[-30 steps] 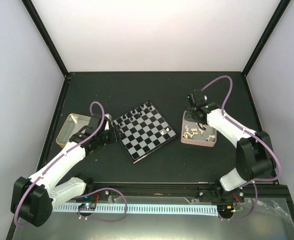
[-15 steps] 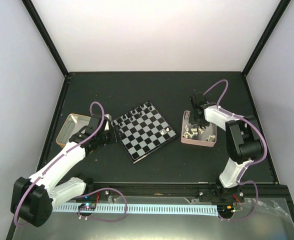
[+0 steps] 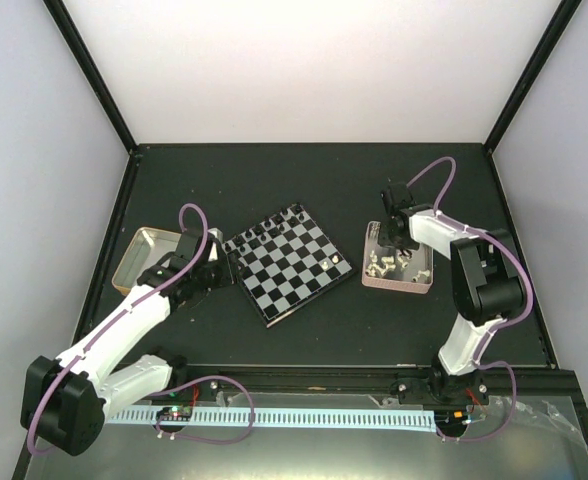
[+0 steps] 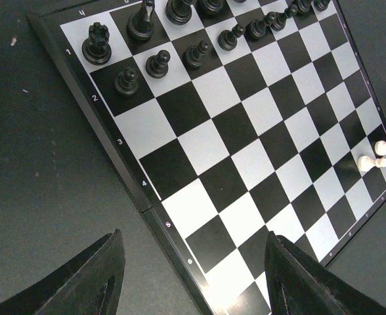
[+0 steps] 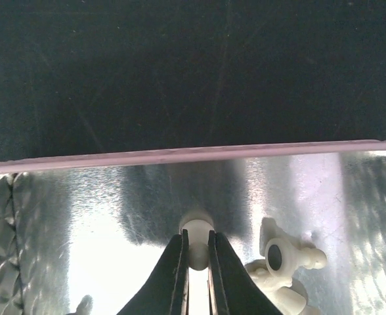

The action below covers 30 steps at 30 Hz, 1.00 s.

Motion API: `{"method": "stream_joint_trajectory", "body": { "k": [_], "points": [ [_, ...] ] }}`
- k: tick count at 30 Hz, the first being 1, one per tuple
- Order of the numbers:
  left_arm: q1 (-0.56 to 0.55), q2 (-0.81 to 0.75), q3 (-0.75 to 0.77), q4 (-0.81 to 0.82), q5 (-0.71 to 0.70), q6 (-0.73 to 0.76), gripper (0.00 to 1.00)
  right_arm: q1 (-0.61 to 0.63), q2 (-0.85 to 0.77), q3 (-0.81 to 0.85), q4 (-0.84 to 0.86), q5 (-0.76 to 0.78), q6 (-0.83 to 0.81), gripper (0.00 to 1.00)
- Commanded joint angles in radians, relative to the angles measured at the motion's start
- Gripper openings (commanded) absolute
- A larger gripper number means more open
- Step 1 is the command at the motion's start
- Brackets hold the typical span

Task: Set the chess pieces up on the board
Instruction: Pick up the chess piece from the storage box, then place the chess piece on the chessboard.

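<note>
The board (image 3: 284,272) lies tilted at mid-table, with black chess pieces (image 3: 274,226) in rows along its far-left side (image 4: 160,62) and two white ones (image 4: 373,157) at its right edge. My left gripper (image 3: 220,266) hangs open over the board's (image 4: 245,164) numbered left rim, nothing between its fingers (image 4: 94,275). My right gripper (image 3: 393,236) is down in the pink-rimmed tray (image 3: 398,284), shut on a small cream-white chess piece (image 5: 197,230). Loose white pieces (image 5: 281,259) lie just right of it on the tray's shiny floor.
An open metal tin (image 3: 137,256) sits left of the left arm. The tray's pink rim (image 5: 193,156) runs across just beyond the held piece. Black frame posts stand at the table's far corners.
The right arm has swung and dipped into the tray, and its jaws have closed on a white piece. The left arm and its open jaws have not moved.
</note>
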Motion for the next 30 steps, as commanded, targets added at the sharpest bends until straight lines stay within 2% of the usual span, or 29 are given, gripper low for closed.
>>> {"method": "stream_joint_trajectory", "body": {
  "k": [1,8,12,20,30],
  "points": [
    [0.006,-0.019,0.029,-0.008,0.003,0.003,0.59,0.011,-0.074,-0.007,0.010,-0.012,-0.007,0.04],
    [0.006,-0.022,0.029,-0.001,0.001,-0.001,0.60,0.063,-0.240,-0.025,-0.038,-0.132,-0.012,0.04],
    [0.006,-0.022,0.030,0.009,0.003,-0.006,0.60,0.191,-0.268,-0.018,-0.067,-0.152,-0.008,0.05],
    [0.006,-0.020,0.030,0.012,0.012,-0.011,0.60,0.509,-0.193,0.058,-0.109,-0.119,0.024,0.05],
    [0.006,-0.025,0.025,0.008,0.017,-0.003,0.60,0.594,-0.064,0.122,-0.136,-0.080,-0.007,0.05]
  ]
}}
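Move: The right fingers, already shut on a white pawn in the storage box, are headed for the empty square next in line after the two placed pawns, about 10 cm back and 21 cm left. The near pawn stands some 8 cm back and 18 left, the far pawn 6 back and 16 left; the box's middle is about 4 cm straight back. From the idle left hand that square lies roughly 5 cm ahead, 17 right and 9 below. Keeping its pinch, the right hand lifts the white pawn about 9 cm, swings left and back, then lowers boardward. ##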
